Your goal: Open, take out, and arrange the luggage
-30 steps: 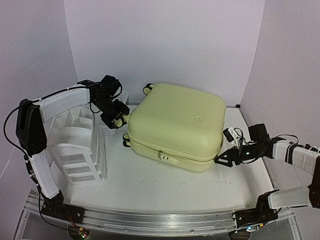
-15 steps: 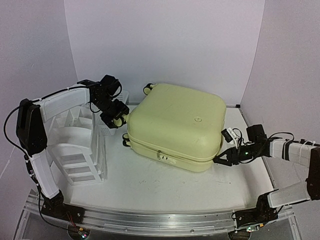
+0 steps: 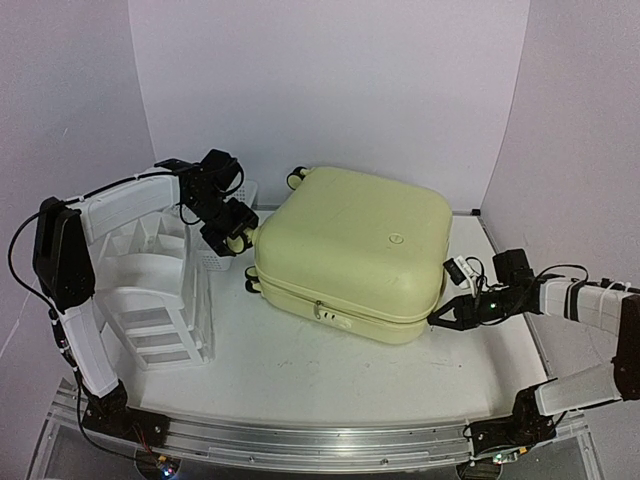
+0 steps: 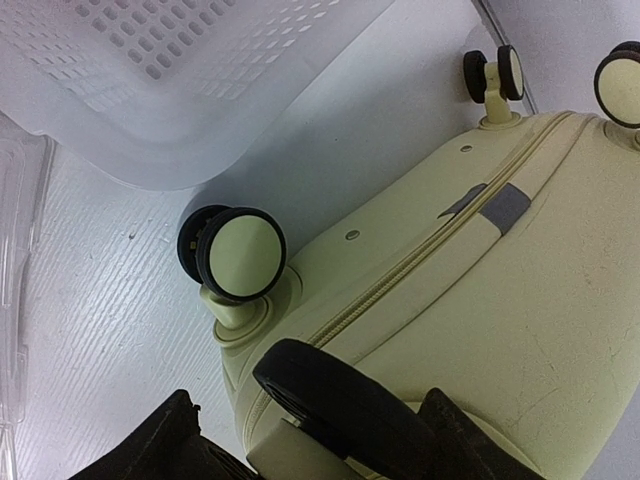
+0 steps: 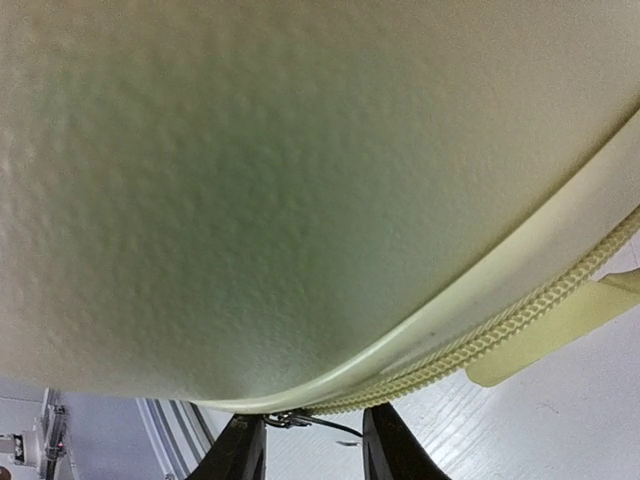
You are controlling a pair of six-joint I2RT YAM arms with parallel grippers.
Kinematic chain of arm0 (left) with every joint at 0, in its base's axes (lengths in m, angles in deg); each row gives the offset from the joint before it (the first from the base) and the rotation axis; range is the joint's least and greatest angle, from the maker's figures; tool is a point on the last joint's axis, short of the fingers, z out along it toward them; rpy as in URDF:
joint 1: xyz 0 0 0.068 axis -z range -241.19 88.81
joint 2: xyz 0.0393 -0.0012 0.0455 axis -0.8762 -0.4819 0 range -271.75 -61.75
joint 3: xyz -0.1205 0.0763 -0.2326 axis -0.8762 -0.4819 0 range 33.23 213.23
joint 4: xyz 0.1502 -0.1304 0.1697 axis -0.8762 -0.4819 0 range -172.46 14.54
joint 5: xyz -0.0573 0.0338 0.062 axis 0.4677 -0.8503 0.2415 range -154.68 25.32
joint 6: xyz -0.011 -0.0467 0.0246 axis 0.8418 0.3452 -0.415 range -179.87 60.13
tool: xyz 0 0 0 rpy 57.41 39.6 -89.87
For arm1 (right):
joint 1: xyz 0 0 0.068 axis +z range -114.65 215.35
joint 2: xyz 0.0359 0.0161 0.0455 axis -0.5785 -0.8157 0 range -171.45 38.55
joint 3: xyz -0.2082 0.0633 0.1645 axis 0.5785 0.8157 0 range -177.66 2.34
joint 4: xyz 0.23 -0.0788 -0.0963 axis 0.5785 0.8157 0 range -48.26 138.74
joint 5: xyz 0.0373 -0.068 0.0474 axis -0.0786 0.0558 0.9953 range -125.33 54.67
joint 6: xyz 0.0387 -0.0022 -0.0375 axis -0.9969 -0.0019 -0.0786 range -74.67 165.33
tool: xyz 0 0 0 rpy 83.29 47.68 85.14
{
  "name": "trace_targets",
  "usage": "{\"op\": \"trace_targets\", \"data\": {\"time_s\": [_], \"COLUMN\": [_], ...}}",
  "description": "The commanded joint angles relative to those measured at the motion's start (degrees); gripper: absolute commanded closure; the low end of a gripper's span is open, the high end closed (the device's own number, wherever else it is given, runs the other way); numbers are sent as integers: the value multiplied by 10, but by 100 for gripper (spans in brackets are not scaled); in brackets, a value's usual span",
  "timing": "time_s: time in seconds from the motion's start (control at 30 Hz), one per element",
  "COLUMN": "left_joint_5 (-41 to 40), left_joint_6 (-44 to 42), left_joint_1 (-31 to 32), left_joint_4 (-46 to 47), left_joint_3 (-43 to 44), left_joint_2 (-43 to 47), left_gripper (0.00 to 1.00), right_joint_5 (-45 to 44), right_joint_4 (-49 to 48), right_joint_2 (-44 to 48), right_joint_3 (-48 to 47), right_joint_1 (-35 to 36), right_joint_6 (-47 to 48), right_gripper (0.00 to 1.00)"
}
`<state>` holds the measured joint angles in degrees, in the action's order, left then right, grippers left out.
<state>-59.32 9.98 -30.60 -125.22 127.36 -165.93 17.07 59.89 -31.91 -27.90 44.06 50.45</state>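
The pale-yellow luggage (image 3: 350, 250) lies flat and zipped shut in the middle of the table. My left gripper (image 3: 232, 238) is at its left front corner. In the left wrist view, this gripper (image 4: 310, 430) straddles a black wheel (image 4: 340, 400), with a gap showing beside the left finger. My right gripper (image 3: 437, 320) is at the luggage's right front corner, low by the zipper seam (image 5: 520, 320). Its fingers (image 5: 312, 445) stand narrowly apart, with the thin metal zipper pull (image 5: 310, 422) between them. The shell (image 5: 300, 180) fills most of that view.
A white plastic drawer unit (image 3: 150, 290) lies tilted on the left. A white mesh basket (image 4: 180, 80) sits just behind the left gripper. Another wheel (image 4: 240, 255) rests on the table near the basket. Pale purple walls close in on three sides.
The right gripper's fingers have drawn closer together around the zipper pull, and the gripper sits slightly nearer the corner. The left arm and the luggage have not moved.
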Motion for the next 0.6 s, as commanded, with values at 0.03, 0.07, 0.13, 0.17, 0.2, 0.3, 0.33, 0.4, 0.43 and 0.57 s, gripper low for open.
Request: {"op": "trace_targets", "data": {"time_s": [0.03, 0.07, 0.13, 0.17, 0.2, 0.3, 0.33, 0.4, 0.43, 0.57], "left_joint_5": [-10, -10, -9, -9, -9, -9, -9, -9, -9, -9], "left_joint_6": [-88, -88, -88, -89, -88, -88, -87, -86, -85, -85], "left_joint_1": [9, 9, 9, 8, 9, 9, 9, 9, 9, 9], "left_joint_4": [3, 2, 2, 2, 2, 2, 2, 3, 3, 2], "left_joint_3": [36, 37, 38, 39, 39, 40, 40, 39, 39, 37], "left_joint_2": [6, 5, 5, 5, 5, 5, 5, 5, 5, 5], "left_gripper": [97, 97, 97, 97, 97, 97, 97, 97, 97, 97], "right_joint_5": [40, 40, 40, 40, 38, 34, 34, 33, 31, 19], "right_joint_4": [-42, -47, -57, -60, -62, -73, -80, -94, -97, -101], "right_joint_2": [22, 24, 28, 30, 32, 34, 32, 29, 26, 25], "right_joint_3": [1, 4, 8, 9, 10, 13, 14, 19, 19, 24], "right_joint_1": [7, 7, 6, 6, 7, 8, 8, 12, 13, 15], "right_joint_6": [-18, -23, -31, -34, -37, -46, -56, -72, -76, -91], "right_gripper": [72, 73, 75, 76, 77, 81, 83, 87, 89, 97]}}
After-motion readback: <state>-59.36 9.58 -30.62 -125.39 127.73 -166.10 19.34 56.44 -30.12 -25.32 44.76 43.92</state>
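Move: The zipper pull at the luggage's near right corner already lies between the right fingertips, about 1 cm to the left of that hand's point and level with it in height. The combination lock is roughly 22 cm to the hand's left and 1 cm ahead. The luggage's middle is some 15 cm ahead and 19 cm left; its side handle is about 7 cm ahead and 1 cm right. From the left hand the pull lies about 16 cm back, 44 cm right and 8 cm lower. The zipper pull gets pinched: the right fingers close from about a third open to nearly shut around it, while that hand eases roughly 1 cm back and slightly left, its wrist rolling some 5 degrees. The luggage's wheel stays in the left hand's steady grip, that arm holding still. ##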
